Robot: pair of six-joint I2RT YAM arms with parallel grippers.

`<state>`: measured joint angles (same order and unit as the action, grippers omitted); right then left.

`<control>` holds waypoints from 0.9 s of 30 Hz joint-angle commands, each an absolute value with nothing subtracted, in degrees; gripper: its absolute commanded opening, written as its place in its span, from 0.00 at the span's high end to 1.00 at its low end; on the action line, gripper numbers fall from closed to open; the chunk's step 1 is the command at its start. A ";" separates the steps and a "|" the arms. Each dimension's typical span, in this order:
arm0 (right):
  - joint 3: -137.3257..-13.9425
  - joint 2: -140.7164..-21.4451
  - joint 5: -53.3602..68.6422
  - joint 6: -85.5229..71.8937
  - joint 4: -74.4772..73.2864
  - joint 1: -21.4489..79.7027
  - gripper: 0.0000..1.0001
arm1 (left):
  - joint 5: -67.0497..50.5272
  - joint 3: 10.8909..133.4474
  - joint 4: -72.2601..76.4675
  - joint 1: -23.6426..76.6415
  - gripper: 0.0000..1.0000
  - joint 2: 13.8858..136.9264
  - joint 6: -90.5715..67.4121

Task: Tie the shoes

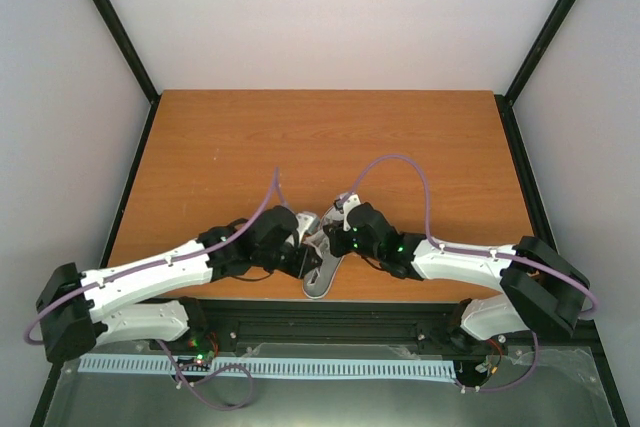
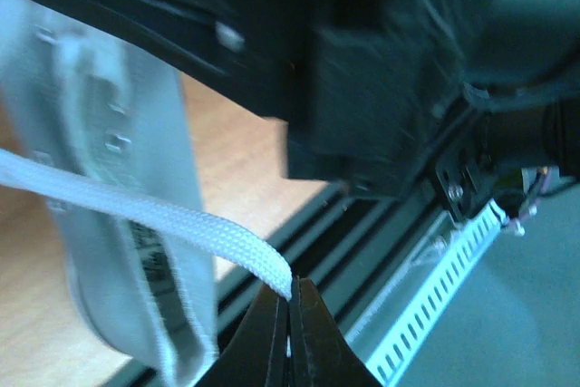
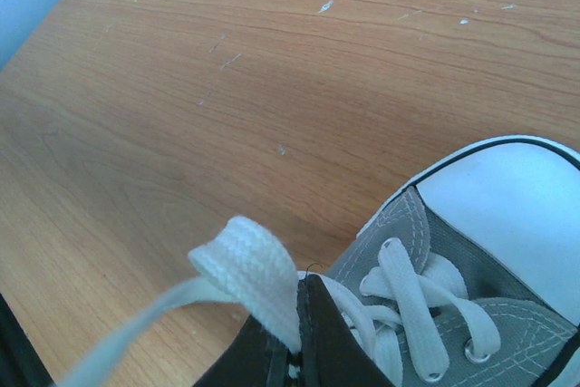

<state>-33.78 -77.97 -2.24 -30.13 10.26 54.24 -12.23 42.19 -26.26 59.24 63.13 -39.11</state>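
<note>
The grey shoe point(image 1: 318, 279) with its white toe cap point(image 3: 512, 210) lies near the table's front edge, between both arms. Close on its left, my left gripper point(image 1: 308, 251) is shut on the end of one white lace point(image 2: 195, 224), which arcs loosely from the fingertips point(image 2: 292, 295) across above the shoe. My right gripper point(image 1: 336, 237) hangs over the laced top of the shoe. It is shut point(image 3: 300, 319) on a folded loop of the other white lace point(image 3: 254, 269). That lace runs on through the air toward my left gripper.
The wooden table point(image 1: 330, 137) stretches behind the shoe. A black frame rail point(image 2: 362, 251) and a white slotted cable duct point(image 2: 444, 287) run along the front edge just below the shoe. The right arm's dark body point(image 2: 390, 79) fills the top of the left wrist view.
</note>
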 commanded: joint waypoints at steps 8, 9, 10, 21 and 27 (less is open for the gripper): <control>-34.66 -77.37 -0.47 -31.88 11.80 53.53 0.97 | -12.21 48.64 -21.78 70.02 0.89 74.25 -41.97; -34.51 -77.29 -0.38 -31.97 11.92 53.53 0.97 | -11.41 48.49 -21.84 70.05 0.82 74.03 -42.04; -34.39 -77.21 -0.33 -31.99 12.07 53.53 0.97 | -10.51 48.29 -22.25 70.00 0.74 73.71 -42.02; -31.16 -74.28 0.03 -29.33 14.07 53.53 0.97 | -0.54 46.15 -31.19 63.31 0.38 63.06 -39.41; -28.44 -74.66 2.70 -25.56 18.90 53.53 0.97 | -7.40 44.39 -22.92 52.30 0.35 61.45 -38.20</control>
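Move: The left hand, holding a lace end, is near the heel end of the shoe: the heel lies about 7 cm back, level sideways and 11 below. The right fingers, pinching a lace loop, are some 8 cm ahead, 3 to the right and 3 below; the shoe's crossed lacing is about 8 cm ahead, 4 right and 8 below. From the right hand the heel lies 15 cm back, 3 left and 8 below. Still pinching its lace, the left hand draws it back and to the right over the shoe's heel end, about 4 cm each way and a little down, then spreads its fingers wide and lets go. Turning back, it swings forward, left and up, some 10 cm in all, towards the right gripper. The right hand stays nearly still, keeping its pinch on the loop. ##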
